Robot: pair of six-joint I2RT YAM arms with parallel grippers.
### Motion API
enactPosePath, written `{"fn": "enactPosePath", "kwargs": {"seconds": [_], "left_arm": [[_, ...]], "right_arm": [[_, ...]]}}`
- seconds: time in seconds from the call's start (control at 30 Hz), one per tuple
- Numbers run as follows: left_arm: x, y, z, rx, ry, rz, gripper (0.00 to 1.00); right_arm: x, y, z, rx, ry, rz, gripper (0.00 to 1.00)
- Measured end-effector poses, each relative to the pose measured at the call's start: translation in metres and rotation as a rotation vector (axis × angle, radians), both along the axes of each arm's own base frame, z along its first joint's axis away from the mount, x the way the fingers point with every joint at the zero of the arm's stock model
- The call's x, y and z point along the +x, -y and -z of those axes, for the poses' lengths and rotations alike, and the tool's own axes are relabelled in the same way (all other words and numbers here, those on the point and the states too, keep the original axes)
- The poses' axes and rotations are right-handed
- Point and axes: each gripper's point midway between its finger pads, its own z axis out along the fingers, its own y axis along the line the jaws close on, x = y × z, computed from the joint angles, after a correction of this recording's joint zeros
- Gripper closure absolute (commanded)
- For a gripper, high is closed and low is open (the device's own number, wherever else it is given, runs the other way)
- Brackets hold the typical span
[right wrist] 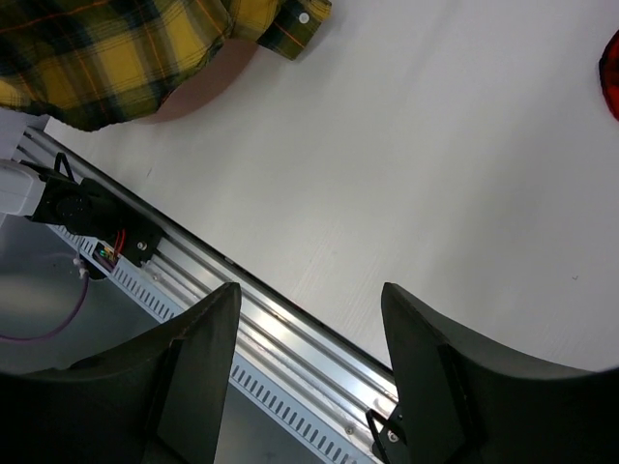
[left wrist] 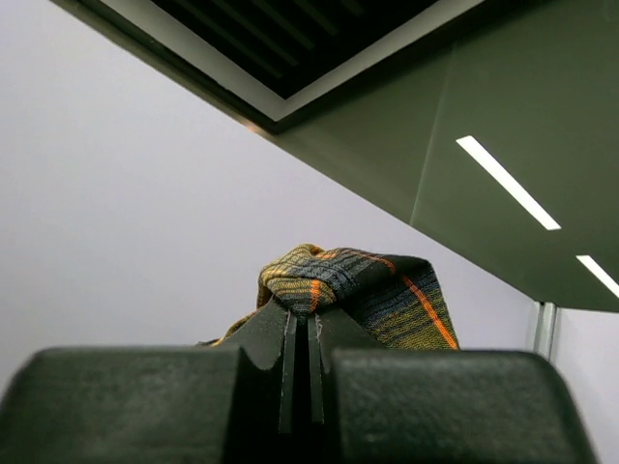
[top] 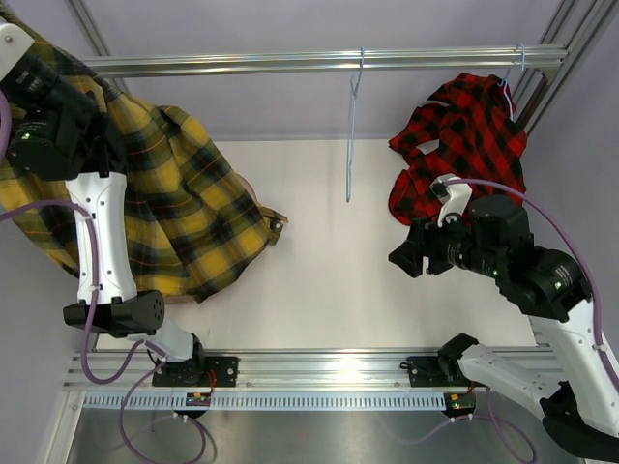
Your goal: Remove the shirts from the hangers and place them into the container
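My left gripper (left wrist: 300, 314) is raised high with its fingers pointing up, shut on a bunched fold of the yellow-and-black shirt (left wrist: 353, 285). That shirt (top: 184, 203) hangs down from it over the left of the table and covers most of the pinkish container (right wrist: 208, 82). An empty light-blue hanger (top: 353, 126) hangs from the rail at the centre. The red-and-black shirt (top: 464, 145) hangs on the other hanger (top: 520, 58) at the right. Just below it my right gripper (top: 401, 259) (right wrist: 309, 290) is open, holds nothing and faces left.
The silver frame rail (top: 290, 63) crosses the back, with slanted struts at the right (top: 556, 58). An aluminium base rail (top: 319, 362) runs along the near edge. White table surface (top: 329, 271) lies between the two shirts.
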Motion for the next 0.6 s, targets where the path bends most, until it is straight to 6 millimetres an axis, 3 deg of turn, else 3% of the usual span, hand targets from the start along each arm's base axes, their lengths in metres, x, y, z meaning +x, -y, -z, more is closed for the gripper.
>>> {"fn": "enactPosePath", "kwargs": {"seconds": [0.13, 0.3, 0.4, 0.53, 0.6], "left_arm": [[0.001, -0.007, 0.004, -0.021, 0.019, 0.018, 1.0], [0.042, 0.001, 0.032, -0.032, -0.07, 0.054, 1.0], [0.084, 0.015, 0.065, -0.033, -0.183, 0.082, 1.0], [0.142, 0.042, 0.125, -0.035, -0.385, 0.158, 1.0], [0.159, 0.055, 0.155, -0.048, -0.463, 0.192, 1.0]], "right_arm": [[0.0, -0.002, 0.002, 0.001, -0.011, -0.008, 0.32], [0.0, -0.005, 0.004, 0.006, -0.028, -0.014, 0.32], [-0.001, -0.008, 0.002, 0.024, -0.03, -0.019, 0.32], [-0.003, -0.009, -0.002, 0.05, -0.016, -0.021, 0.33], [-0.004, -0.009, -0.005, 0.06, -0.009, -0.019, 0.33]]}}
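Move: The left hand already has the yellow plaid shirt pinched high overhead. The container lies roughly 9 cm ahead of this hand, 11 cm to its right and 75 cm below, mostly hidden by the hanging cloth. The rail's left end is some 18 cm ahead, level sideways and 20 cm lower; the empty hanger is about 18 cm ahead, 46 cm right and 30 cm lower. From the right hand, the container lies about 15 cm ahead, 40 cm left and 30 cm down. Still pinching the yellow plaid shirt in shut fingers, the left hand barely stirs at first, then sweeps forward and down together, about 16 cm each way, drifting some 5 cm right, to bring the bunched top lower towards the container. Its upward-pointing fingers tip forward by nearly 30 degrees, gathering speed as they go. ##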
